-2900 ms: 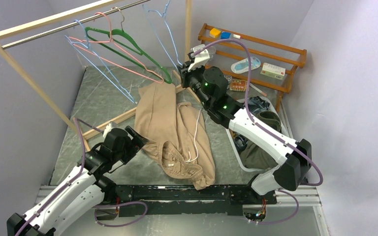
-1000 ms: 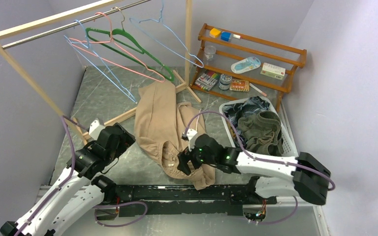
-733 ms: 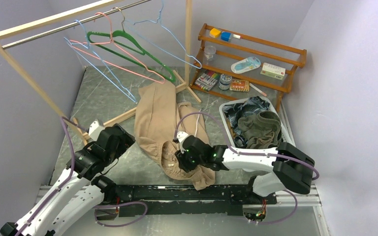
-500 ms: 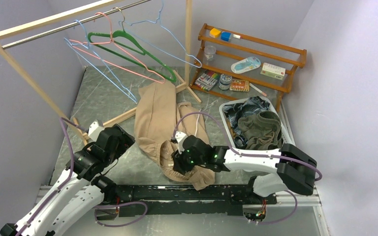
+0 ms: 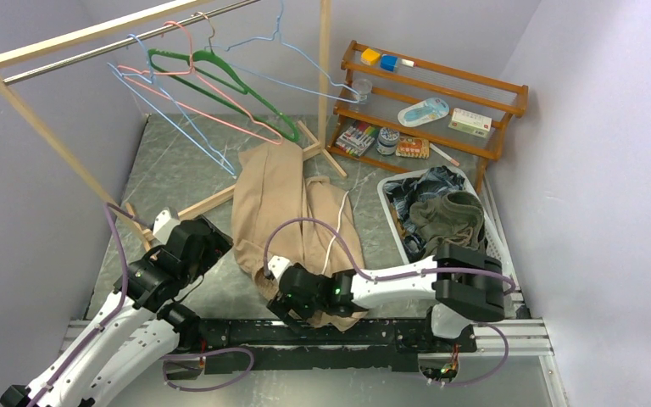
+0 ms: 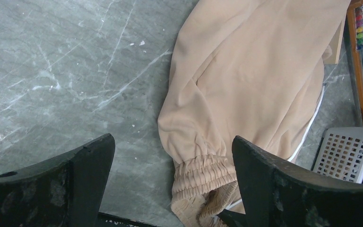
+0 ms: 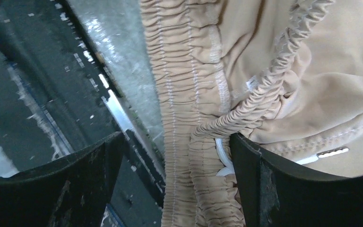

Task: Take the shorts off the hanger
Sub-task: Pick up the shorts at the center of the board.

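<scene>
Tan-brown shorts (image 5: 284,195) lie flat on the grey table, off the hangers; their gathered waistband (image 7: 179,71) is at the near edge. My right gripper (image 5: 286,305) hovers low over that waistband, open, with the elastic and white drawstring (image 7: 223,156) between its fingers (image 7: 176,137). My left gripper (image 5: 208,242) stands open above the table to the left of the shorts (image 6: 255,61), its wide jaws (image 6: 172,142) framing the waistband's corner. A green hanger (image 5: 220,80) and pale blue hanger (image 5: 292,76) hang bare on the rail.
A white basket (image 5: 390,216) at right holds dark navy (image 5: 428,186) and olive shorts (image 5: 449,216). A wooden shelf (image 5: 441,85) with small items stands at the back right. The rack's wooden legs (image 5: 212,202) cross the table behind the shorts. Pink and blue wire hangers (image 5: 178,102) hang left.
The right arm came down from the hangers and slid left along the waistband toward the near edge. The waistband bunched nearer. The blue hanger swings. The left arm hardly moved.
</scene>
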`<state>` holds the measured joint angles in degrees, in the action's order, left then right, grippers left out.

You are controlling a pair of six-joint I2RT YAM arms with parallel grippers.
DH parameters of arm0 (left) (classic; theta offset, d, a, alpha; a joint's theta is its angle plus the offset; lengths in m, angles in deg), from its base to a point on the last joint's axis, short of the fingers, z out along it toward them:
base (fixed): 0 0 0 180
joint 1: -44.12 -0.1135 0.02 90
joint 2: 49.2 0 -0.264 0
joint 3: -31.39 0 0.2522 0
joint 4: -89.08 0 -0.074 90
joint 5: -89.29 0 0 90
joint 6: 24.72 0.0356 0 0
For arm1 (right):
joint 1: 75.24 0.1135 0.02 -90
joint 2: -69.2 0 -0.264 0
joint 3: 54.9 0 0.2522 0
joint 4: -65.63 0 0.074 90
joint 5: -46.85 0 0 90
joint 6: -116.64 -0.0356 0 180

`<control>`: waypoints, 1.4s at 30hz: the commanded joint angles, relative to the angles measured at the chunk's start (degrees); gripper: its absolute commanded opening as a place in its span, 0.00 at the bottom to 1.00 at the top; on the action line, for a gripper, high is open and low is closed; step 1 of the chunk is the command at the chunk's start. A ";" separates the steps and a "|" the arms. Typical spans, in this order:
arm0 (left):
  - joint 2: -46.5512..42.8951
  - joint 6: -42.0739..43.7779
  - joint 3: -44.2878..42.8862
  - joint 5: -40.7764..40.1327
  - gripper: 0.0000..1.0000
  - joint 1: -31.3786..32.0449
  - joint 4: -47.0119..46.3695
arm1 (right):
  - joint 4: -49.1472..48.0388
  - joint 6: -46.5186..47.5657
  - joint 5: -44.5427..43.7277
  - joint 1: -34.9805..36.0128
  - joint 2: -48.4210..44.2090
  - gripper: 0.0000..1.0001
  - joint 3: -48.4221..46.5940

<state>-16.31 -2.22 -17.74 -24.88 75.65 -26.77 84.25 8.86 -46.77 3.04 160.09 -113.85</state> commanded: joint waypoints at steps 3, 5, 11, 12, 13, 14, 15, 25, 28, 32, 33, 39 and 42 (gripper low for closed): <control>-0.88 -0.30 0.51 0.11 0.97 -0.42 0.21 | 4.62 -3.30 -20.45 4.14 5.37 0.86 -2.14; -1.21 -0.80 0.40 -0.45 0.97 -0.37 0.70 | 5.36 -4.76 -24.16 4.65 7.02 0.84 -2.32; -2.84 -1.71 0.91 -0.89 0.96 -0.39 0.79 | 2.18 -7.50 -26.19 5.13 6.51 0.50 -0.09; -2.98 -1.75 1.00 -0.84 0.96 -0.41 0.80 | 1.55 -8.13 -26.29 5.11 5.26 0.41 0.63; -3.14 -1.80 1.05 -0.80 0.96 -0.46 0.70 | 1.23 -9.17 -26.67 5.06 4.35 0.34 0.99; -3.12 -1.80 1.09 -0.80 0.96 -0.46 0.73 | 1.21 -9.74 -27.23 5.01 3.39 0.29 1.31; -3.10 -1.76 1.10 -0.80 0.96 -0.42 0.75 | 1.22 -10.10 -27.59 4.96 2.48 0.24 1.39; -2.09 -1.58 0.57 -0.68 0.96 -0.42 0.96 | 1.00 -11.62 -29.33 5.01 -16.06 0.00 3.04; -2.56 -1.94 0.48 -1.03 0.96 -0.36 1.30 | -0.44 -11.54 -30.15 5.36 -28.88 0.00 4.40; -3.20 -2.28 0.40 -1.35 0.96 -0.35 1.54 | 1.90 -9.51 -30.59 5.46 -40.55 0.00 2.55; -3.31 -2.31 0.39 -1.42 0.96 -0.35 1.53 | 3.76 -8.95 -30.63 5.48 -42.06 0.00 1.10; -3.53 -2.37 0.49 -1.59 0.96 -0.37 1.54 | 8.90 -6.10 -31.13 5.44 -46.26 0.00 -6.50; -3.44 -2.78 0.31 -1.75 0.96 -0.33 2.03 | 5.83 -4.55 -31.79 5.48 -48.30 0.00 -7.60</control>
<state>-19.39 -4.34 -17.17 -25.03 75.65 -26.15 91.47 1.52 -76.67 8.24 114.54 -118.98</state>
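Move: The shorts lie flat under the right gripper, the waistband edge to be gripped about 3 cm ahead of it and 2 cm to its right, at nearly fingertip height; the middle of the shorts is some 21 cm ahead and 2 cm to the right. The laundry basket stands about 24 cm ahead and 40 cm to the right. From the left gripper, that waistband edge is roughly 8 cm back, 19 cm to the right and 12 cm below. Nudge the open right gripper about 3 cm forward and a little right, low on the waistband, and shut the fingers to pinch its gathered edge. Then lift nearly straight up some 28 cm, easing about 5 cm to the right, while the fingers swing up some 40 degrees from pointing down and the hand turns clockwise. Keep the grip shut. ##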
